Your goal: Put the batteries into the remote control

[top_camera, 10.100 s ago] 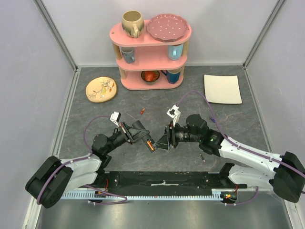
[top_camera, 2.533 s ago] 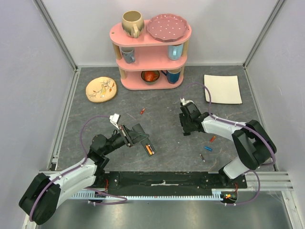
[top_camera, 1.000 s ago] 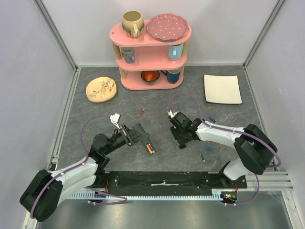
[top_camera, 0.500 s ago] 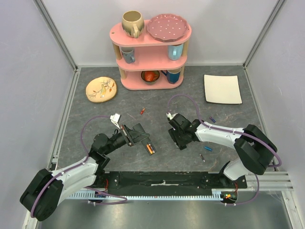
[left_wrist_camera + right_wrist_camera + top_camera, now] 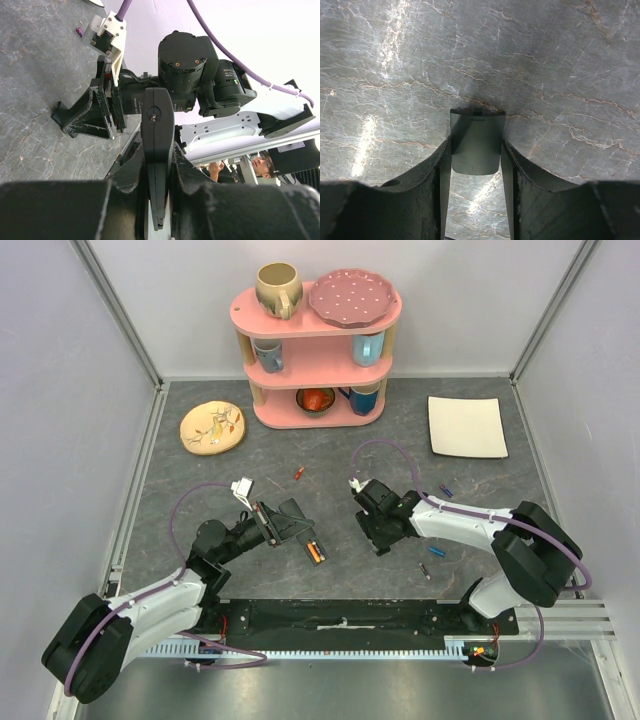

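The remote control (image 5: 313, 549) is a slim black bar with an orange battery showing in its slot. My left gripper (image 5: 298, 529) is shut on it and holds it above the table. In the left wrist view the remote (image 5: 157, 145) stands edge-on between the fingers of that gripper (image 5: 158, 156). My right gripper (image 5: 380, 539) points down at the table to the right of the remote. In the right wrist view a dark flat cover piece (image 5: 477, 141) fills the gap of that gripper (image 5: 476, 150). Loose batteries lie around: red (image 5: 298, 473), blue (image 5: 446, 490), blue-green (image 5: 437, 551), grey (image 5: 424, 570).
A pink three-tier shelf (image 5: 316, 318) with cups and a plate stands at the back. A round yellow plate (image 5: 212, 427) lies at the back left and a white square plate (image 5: 466, 426) at the back right. Grey walls close in both sides.
The right gripper has moved right and down to the table. The left arm has held still with the remote.
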{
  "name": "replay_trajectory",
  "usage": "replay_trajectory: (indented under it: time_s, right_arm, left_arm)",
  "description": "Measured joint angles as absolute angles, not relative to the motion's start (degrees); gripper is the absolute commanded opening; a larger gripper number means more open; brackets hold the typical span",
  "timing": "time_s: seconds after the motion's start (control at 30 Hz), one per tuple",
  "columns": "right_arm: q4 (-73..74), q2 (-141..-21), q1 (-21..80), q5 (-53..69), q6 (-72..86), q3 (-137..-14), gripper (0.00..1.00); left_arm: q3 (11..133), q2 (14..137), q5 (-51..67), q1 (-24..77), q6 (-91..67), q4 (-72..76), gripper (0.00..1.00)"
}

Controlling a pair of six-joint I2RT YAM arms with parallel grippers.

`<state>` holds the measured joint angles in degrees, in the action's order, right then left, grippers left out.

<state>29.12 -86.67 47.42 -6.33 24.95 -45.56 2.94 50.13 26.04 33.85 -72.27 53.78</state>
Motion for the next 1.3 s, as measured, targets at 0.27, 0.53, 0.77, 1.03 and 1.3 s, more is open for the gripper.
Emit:
replay_trajectory:
  time_s: [0.27,0.53,0.77,1.03,1.3]
  right_arm:
    - [30.24,-85.62,47.48,-6.55,25.17,-45.36,0.30]
    - [37.21,-77.32,47.79,-7.25,26.28,-50.15,0.22]
    - [43.97,-71.16,49.06,-7.18,26.30,-62.33,0.09]
    - [52.45,-71.53,50.68,-5.63,24.93,-74.24,0.05]
    - [59.92,-79.85,54.13,-2.50,23.09,-81.58,0.02]
  left_arm:
    - [2.94,50.11,26.02,33.85,-72.27,53.78,0.02]
    - [3.01,53.89,25.98,33.85,-72.27,55.24,0.02]
    - [5.19,61.43,24.62,33.85,-72.34,59.75,0.02]
    - [8.47,73.28,23.75,33.87,-74.32,69.56,0.02]
    - [9.37,79.75,22.33,34.94,-77.12,72.64,0.02]
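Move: The right fingers already have the battery cover pinched at table level. The open battery bay at the near end of the remote lies about 15 cm to their left, 8 cm back and 16 cm up. Loose on the table, the blue battery is roughly 14 cm to the right and 1 cm back, the black battery 11 cm right and 6 cm back. From the left hand, which grips the remote, the cover is some 17 cm right, 2 cm ahead and 17 cm below. Still pinching the battery cover, the right hand lifts it off the table about 20 cm, then swings left some 6 cm towards the open bay, sinking slightly as its tilt eases back and it turns about 10 degrees counter-clockwise. The left hand keeps its grip and brings the remote about 5 cm forward, with some right and down, tipping its fingers slightly down. ##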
